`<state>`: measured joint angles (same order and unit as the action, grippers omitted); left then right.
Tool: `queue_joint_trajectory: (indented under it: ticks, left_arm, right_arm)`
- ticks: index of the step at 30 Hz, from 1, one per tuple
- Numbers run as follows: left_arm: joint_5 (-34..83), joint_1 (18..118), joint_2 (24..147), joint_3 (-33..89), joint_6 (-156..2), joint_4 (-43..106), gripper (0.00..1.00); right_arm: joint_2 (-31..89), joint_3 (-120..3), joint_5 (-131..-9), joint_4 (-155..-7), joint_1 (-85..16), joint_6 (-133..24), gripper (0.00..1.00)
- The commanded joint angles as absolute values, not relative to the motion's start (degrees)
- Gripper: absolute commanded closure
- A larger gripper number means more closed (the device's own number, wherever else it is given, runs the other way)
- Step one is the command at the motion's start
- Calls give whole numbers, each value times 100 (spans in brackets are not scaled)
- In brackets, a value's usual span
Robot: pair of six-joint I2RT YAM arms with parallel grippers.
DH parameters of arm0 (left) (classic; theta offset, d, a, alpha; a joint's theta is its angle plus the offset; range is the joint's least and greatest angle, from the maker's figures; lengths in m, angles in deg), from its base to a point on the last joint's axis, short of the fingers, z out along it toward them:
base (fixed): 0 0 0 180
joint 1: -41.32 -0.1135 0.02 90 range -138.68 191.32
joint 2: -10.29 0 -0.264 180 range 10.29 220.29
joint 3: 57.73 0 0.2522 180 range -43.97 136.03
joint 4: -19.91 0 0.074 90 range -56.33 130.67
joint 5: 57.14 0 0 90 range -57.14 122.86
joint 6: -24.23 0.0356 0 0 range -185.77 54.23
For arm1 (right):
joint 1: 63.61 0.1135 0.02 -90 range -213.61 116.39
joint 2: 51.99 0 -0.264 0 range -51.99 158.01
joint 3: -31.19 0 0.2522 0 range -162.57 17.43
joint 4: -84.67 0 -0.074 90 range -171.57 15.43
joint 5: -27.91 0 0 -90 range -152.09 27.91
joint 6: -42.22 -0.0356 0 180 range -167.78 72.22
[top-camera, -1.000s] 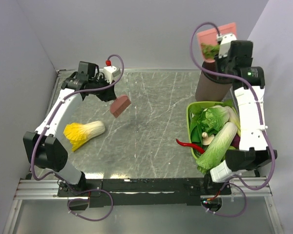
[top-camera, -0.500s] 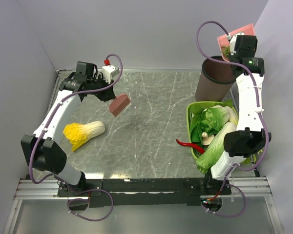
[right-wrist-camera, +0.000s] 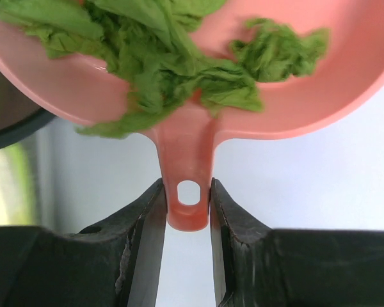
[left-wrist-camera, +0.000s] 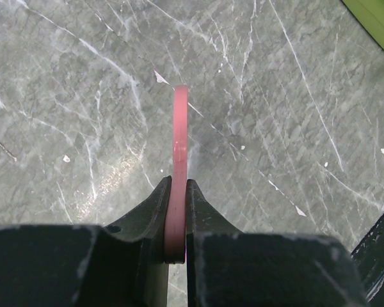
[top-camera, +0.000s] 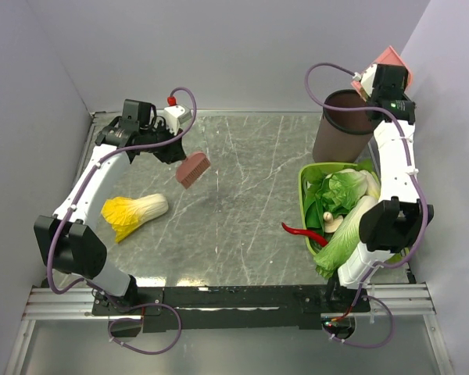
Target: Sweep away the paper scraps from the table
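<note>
My right gripper (right-wrist-camera: 187,192) is shut on the handle of the pink dustpan (right-wrist-camera: 345,83), which holds the green paper scraps (right-wrist-camera: 160,70) piled in its pan. From above, the dustpan (top-camera: 391,62) is raised and tilted edge-on beside the rim of the tall brown bin (top-camera: 345,125), with the right gripper (top-camera: 373,78) just under it. My left gripper (left-wrist-camera: 178,182) is shut on the thin pink handle of a brush (left-wrist-camera: 180,128). The brush's dark red head (top-camera: 193,169) hangs over the grey-green table (top-camera: 250,211), below the left gripper (top-camera: 176,152). No scraps show on the table.
A yellow-and-white cabbage (top-camera: 134,209) lies at the left of the table. A green basket (top-camera: 306,187) of pale leafy vegetables stands at the right, with a red chilli (top-camera: 301,232) over its near rim. Grey walls close in on three sides.
The right arm has swung the dustpan to the right, turning it from face-on to edge-on next to the bin. The left arm and brush have stayed put.
</note>
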<state>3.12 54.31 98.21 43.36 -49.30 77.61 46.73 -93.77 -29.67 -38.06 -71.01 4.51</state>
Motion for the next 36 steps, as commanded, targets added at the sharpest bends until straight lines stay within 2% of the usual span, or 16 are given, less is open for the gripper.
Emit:
queue_joint_trajectory:
  ticks: [1,4,11,22,24,25,27,28,36]
  left_arm:
    - [105,5424,9782,4392,-5039,7533,99]
    - [87,5424,9765,4392,-5065,7516,99]
    - [43,5424,9686,4331,-5100,7472,99]
    - [-54,5432,9800,4488,-5118,7489,99]
    - [-71,5432,9800,4506,-5127,7480,99]
    - [-106,5432,9809,4506,-5127,7472,99]
    - [-133,5432,9826,4524,-5127,7463,99]
    - [-124,5432,9844,4533,-5144,7463,99]
    - [-141,5432,9976,4700,-5135,7507,99]
  right_arm:
    - [4487,-8991,-2316,-5402,-7117,2257,100]
    - [4338,-8421,-2149,-6115,-7117,3241,100]
    - [4100,-7249,-1903,-8795,-7082,5380,100]
    - [3977,-7380,-1858,-8474,-7091,5619,100]
    - [4003,-7712,-1859,-8185,-7099,5253,100]
    - [4038,-7758,-1824,-7452,-7117,5094,100]
    - [3986,-7401,-1779,-7767,-7161,5396,100]
    - [3881,-7285,-1840,-8405,-7170,5547,100]
    - [3696,-6967,-1726,-8226,-7100,6119,100]
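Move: The brown bin, over which the right hand is emptying the pink dustpan, has its middle about 15 cm to the left and some 3 cm ahead of that hand, roughly 22 cm below it. The green vegetable basket stands about 16 cm back and 14 cm to the left of this hand, about 31 cm lower. From the left hand, still holding the brush, the bin is around 46 cm to the right, 10 cm ahead and 11 cm lower. Keeping its pinch on the handle of the dustpan, which still carries the green scraps at the start, the right hand rolls about 40 degrees so that its left side sinks and its right side rises, tipping the pan leftward towards the bin while the hand itself goes some 3 cm right and 2–3 cm forward. With most of the roll done it lifts about 5 cm and eases back nearly 2 cm, the pan kept tipped and the fingers never loosening. ##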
